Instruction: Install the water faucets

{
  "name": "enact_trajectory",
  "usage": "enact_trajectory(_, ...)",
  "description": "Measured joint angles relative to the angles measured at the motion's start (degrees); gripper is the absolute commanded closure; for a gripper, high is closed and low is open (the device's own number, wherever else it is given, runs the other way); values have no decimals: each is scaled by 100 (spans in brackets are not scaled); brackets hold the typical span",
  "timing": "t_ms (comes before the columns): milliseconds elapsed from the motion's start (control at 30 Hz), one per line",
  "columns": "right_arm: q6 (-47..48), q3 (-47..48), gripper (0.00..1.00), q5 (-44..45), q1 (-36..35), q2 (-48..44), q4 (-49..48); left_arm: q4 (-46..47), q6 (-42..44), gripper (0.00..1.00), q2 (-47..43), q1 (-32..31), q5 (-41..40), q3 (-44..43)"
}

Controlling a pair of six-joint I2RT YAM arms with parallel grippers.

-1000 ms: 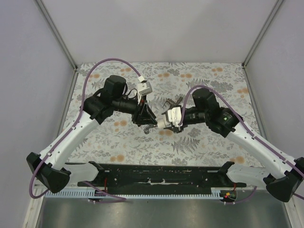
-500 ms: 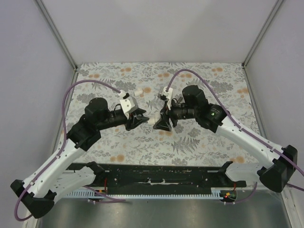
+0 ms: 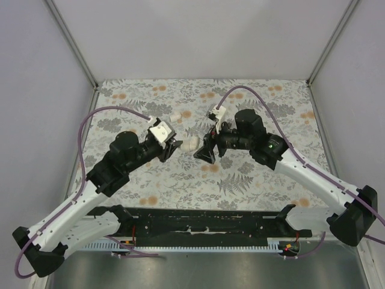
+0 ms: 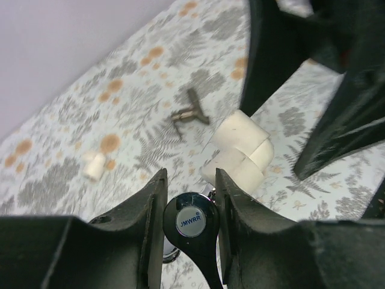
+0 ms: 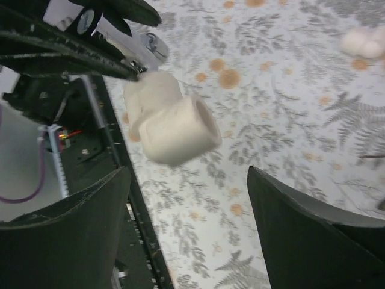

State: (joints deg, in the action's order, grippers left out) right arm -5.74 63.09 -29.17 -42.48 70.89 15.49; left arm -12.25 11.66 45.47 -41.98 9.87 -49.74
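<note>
A chrome water faucet (image 4: 192,221) with a round black-and-grey cap sits between the jaws of my left gripper (image 4: 189,180), which is shut on it. A white plastic elbow fitting (image 4: 240,150) sits on the faucet's far end, held above the table (image 3: 190,143). My right gripper (image 5: 186,223) faces the fitting (image 5: 171,123) with its jaws wide open, apart from it and holding nothing. From above, the two grippers (image 3: 173,147) (image 3: 204,152) point at each other. A second small faucet (image 4: 189,114) lies on the floral cloth beyond.
A short white cylinder (image 4: 93,165) lies on the cloth to the left. A black rail (image 3: 204,220) runs along the near table edge. Grey walls close in the left, right and back.
The right gripper's jaws have opened and let go of the white fitting, which stays on the faucet in the left gripper. Both arms earlier reached over the table's middle.
</note>
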Motion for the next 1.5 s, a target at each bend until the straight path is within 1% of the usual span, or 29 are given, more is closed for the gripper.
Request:
enact_trajectory(100, 170, -153, 3, 570, 94, -203, -4, -162, -299, 98, 352, 68, -737, -96)
enact_trajectory(233, 238, -365, 2, 1604, 111, -603, 11, -382, -776, 98, 957, 345, -1740, -96)
enact_trajectory(300, 229, -461, 2, 1945, 111, -761, 20, -407, -1043, 98, 1207, 608, -2024, -61)
enact_trajectory(433, 127, -796, 2, 2675, 111, -1093, 72, -245, -1665, 98, 1725, 1598, -2483, 223)
enact_trajectory(500, 59, -1008, 2, 2951, 111, -1233, 105, -131, -1969, 98, 2011, 2155, -2583, 393)
enact_trajectory(633, -46, -1384, 2, 3362, 111, -1436, 157, 79, -2527, 98, 2721, 3176, -2533, 485)
enact_trajectory(733, -114, -1606, 2, 3609, 114, -1576, 181, 291, -2809, 98, 3235, 3751, -2459, 485)
enact_trajectory(767, -131, -1646, 2, 3657, 111, -1600, 177, 345, -2876, 96, 3381, 3873, -2430, 483)
enact_trajectory(800, -155, -1685, 2, 3698, 111, -1622, 177, 382, -2914, 91, 3491, 3945, -2396, 476)
enact_trajectory(867, -216, -1744, 2, 3744, 114, -1631, 177, 431, -2999, 74, 3755, 4087, -2225, 448)
enact_trajectory(900, -245, -1762, 2, 3753, 114, -1631, 173, 481, -3036, 63, 3834, 4120, -2177, 439)
enact_trajectory(933, -269, -1779, 2, 3764, 114, -1628, 175, 540, -3071, 55, 3891, 4157, -2120, 415)
enact_trajectory(1000, -334, -1792, 2, 3764, 125, -1593, 155, 599, -3117, 46, 3930, 4175, -2059, 404)
enact_trajectory(1133, -448, -1794, 2, 3755, 149, -1403, 66, 575, -3163, 36, 3928, 4175, -1963, 385)
enact_trajectory(1167, -483, -1794, 2, 3748, 151, -1335, 44, 511, -3161, 31, 3919, 4175, -1954, 363)
enact_trajectory(1200, -514, -1794, 2, 3744, 157, -1285, 33, 474, -3161, 30, 3899, 4175, -1954, 348)
enact_trajectory(1233, -549, -1794, 2, 3744, 168, -1228, 20, 404, -3158, 19, 3856, 4175, -1969, 321)
enact_trajectory(1367, -793, -1794, 2, 3744, 197, -1008, -57, -35, -3152, 18, 3333, 4175, -2055, 190)
enact_trajectory(1500, -1126, -1788, 2, 3711, 271, -739, -122, -275, -3174, 13, 2218, 4151, -2057, 157)
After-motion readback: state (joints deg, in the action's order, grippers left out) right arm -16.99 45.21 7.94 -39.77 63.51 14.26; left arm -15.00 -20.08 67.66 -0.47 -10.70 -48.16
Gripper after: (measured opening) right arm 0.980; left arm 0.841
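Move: My left hand still grips the chrome faucet with its white elbow. Its set-down spot is bare table some 15 cm ahead, 24 cm left and about 26 cm below; the loose white elbow lies about 31 cm ahead, 9 cm left. From my open right hand the brown faucet is about 25 cm ahead, 8 cm right and 22 cm down, while the joined elbow sits roughly 5 cm left, 3 cm ahead and 3 cm higher. I swing my left hand left, down and forward, about 24 cm left and as much down, turning it some 70 degrees counter-clockwise and tipping the fingers down. I lay the chrome faucet on the bare table, open my fingers and rise clear. Meanwhile my right hand opens wider and backs off the joined elbow to the right, turning clockwise, then sinks and eases forward towards the brown faucet. ##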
